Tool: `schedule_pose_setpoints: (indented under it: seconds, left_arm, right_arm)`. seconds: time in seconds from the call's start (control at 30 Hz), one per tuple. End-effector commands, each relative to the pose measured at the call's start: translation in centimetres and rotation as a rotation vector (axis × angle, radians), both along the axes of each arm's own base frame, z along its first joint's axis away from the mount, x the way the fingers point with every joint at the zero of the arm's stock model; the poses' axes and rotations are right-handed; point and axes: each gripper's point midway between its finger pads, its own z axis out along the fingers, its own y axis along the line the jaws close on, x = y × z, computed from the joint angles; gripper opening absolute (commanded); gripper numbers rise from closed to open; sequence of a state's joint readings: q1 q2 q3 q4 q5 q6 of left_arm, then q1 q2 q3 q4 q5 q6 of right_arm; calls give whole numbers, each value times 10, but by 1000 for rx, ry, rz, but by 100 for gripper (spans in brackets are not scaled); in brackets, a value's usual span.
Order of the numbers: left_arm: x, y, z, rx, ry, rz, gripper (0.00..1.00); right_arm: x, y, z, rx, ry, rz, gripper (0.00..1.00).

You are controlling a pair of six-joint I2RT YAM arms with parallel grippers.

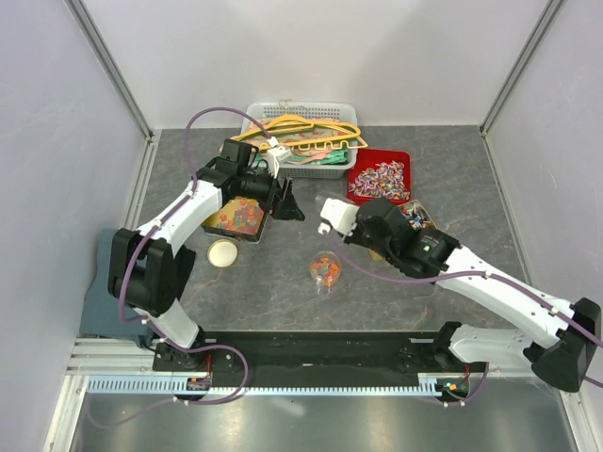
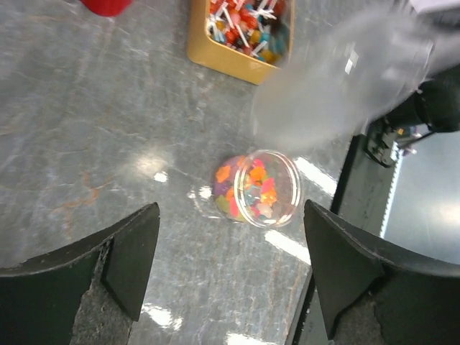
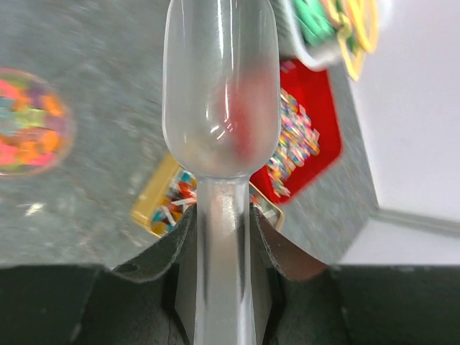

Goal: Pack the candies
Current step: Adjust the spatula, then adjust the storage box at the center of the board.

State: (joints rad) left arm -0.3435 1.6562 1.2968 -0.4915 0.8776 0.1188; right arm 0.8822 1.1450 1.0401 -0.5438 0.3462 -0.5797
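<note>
A clear round jar (image 1: 325,268) partly filled with orange, yellow and pink gummies stands mid-table; it also shows in the left wrist view (image 2: 257,188) and at the left of the right wrist view (image 3: 29,122). My right gripper (image 3: 223,215) is shut on the handle of a translucent scoop (image 3: 221,93), held above the table up and right of the jar (image 1: 334,215). A reddish blur shows through the scoop's bowl; I cannot tell whether it holds candy. My left gripper (image 2: 230,273) is open and empty, hovering by the yellow gummy tray (image 1: 240,217).
A red tray (image 1: 380,179) of wrapped candies and a yellow tray (image 1: 415,215) of wrapped pieces sit at the right. A cream lid (image 1: 223,252) lies left of the jar. A basket (image 1: 301,141) of hangers stands at the back.
</note>
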Motion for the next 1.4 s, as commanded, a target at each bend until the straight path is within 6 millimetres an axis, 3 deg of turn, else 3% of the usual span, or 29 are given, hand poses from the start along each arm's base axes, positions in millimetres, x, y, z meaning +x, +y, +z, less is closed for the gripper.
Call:
schedule_pose_setpoints:
  seconds: [0.0,0.23,0.47,0.57,0.73,0.93,1.27,1.37]
  left_arm:
    - [22,9,23,56,-125,73,89]
    - [50,4,-9,185,-92,177,89]
    - [52,-42,-46,280,-36,166,89]
    - [47,-69,-46,282,-38,123,89]
    - [29,-113,-61,319,-17,59,89]
    - [33,-142,-73,369,-4,96,89]
    - [30,-158,-111,498,-11,161,89]
    - [28,-166,-112,493,-12,152,89]
  right_arm:
    - [22,-39,28,33,-132,-174,0]
    - [26,-109,34,65,-200,-398,0]
    - [17,-165,34,132,-270,-601,0]
    - [11,-179,30,152,-279,-640,0]
    - [3,-189,19,165,-280,-672,0]
    - [-2,-197,20,192,-299,-695,0]
    - [-13,-214,33,258,-359,-752,0]
    - [-14,-214,31,274,-357,-751,0]
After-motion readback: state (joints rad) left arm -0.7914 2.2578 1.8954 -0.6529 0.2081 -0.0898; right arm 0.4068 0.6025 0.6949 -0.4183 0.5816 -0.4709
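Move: The box of lollipops that the empty left hand goes for lies about 24 cm to its right and 2 cm ahead, some 15 cm lower; the jar of gummies sits 9 cm back and 7 cm to its right, the red tray about 16 cm ahead and 21 cm right. From the right hand, already gripping the clear spatula, that box is roughly 7 cm ahead, 13 cm right and 19 cm below, and the jar 4 cm back, 4 cm left. The clear spatula, still gripped, is carried some 20 cm to the right by the right hand, high past the lollipop box and away from the left hand, swinging clockwise about 40 degrees. The left hand, already wide open, first eases forward, then goes right about 15 cm and down 12 towards the box's left end, its fingers tipping down, without touching it. ##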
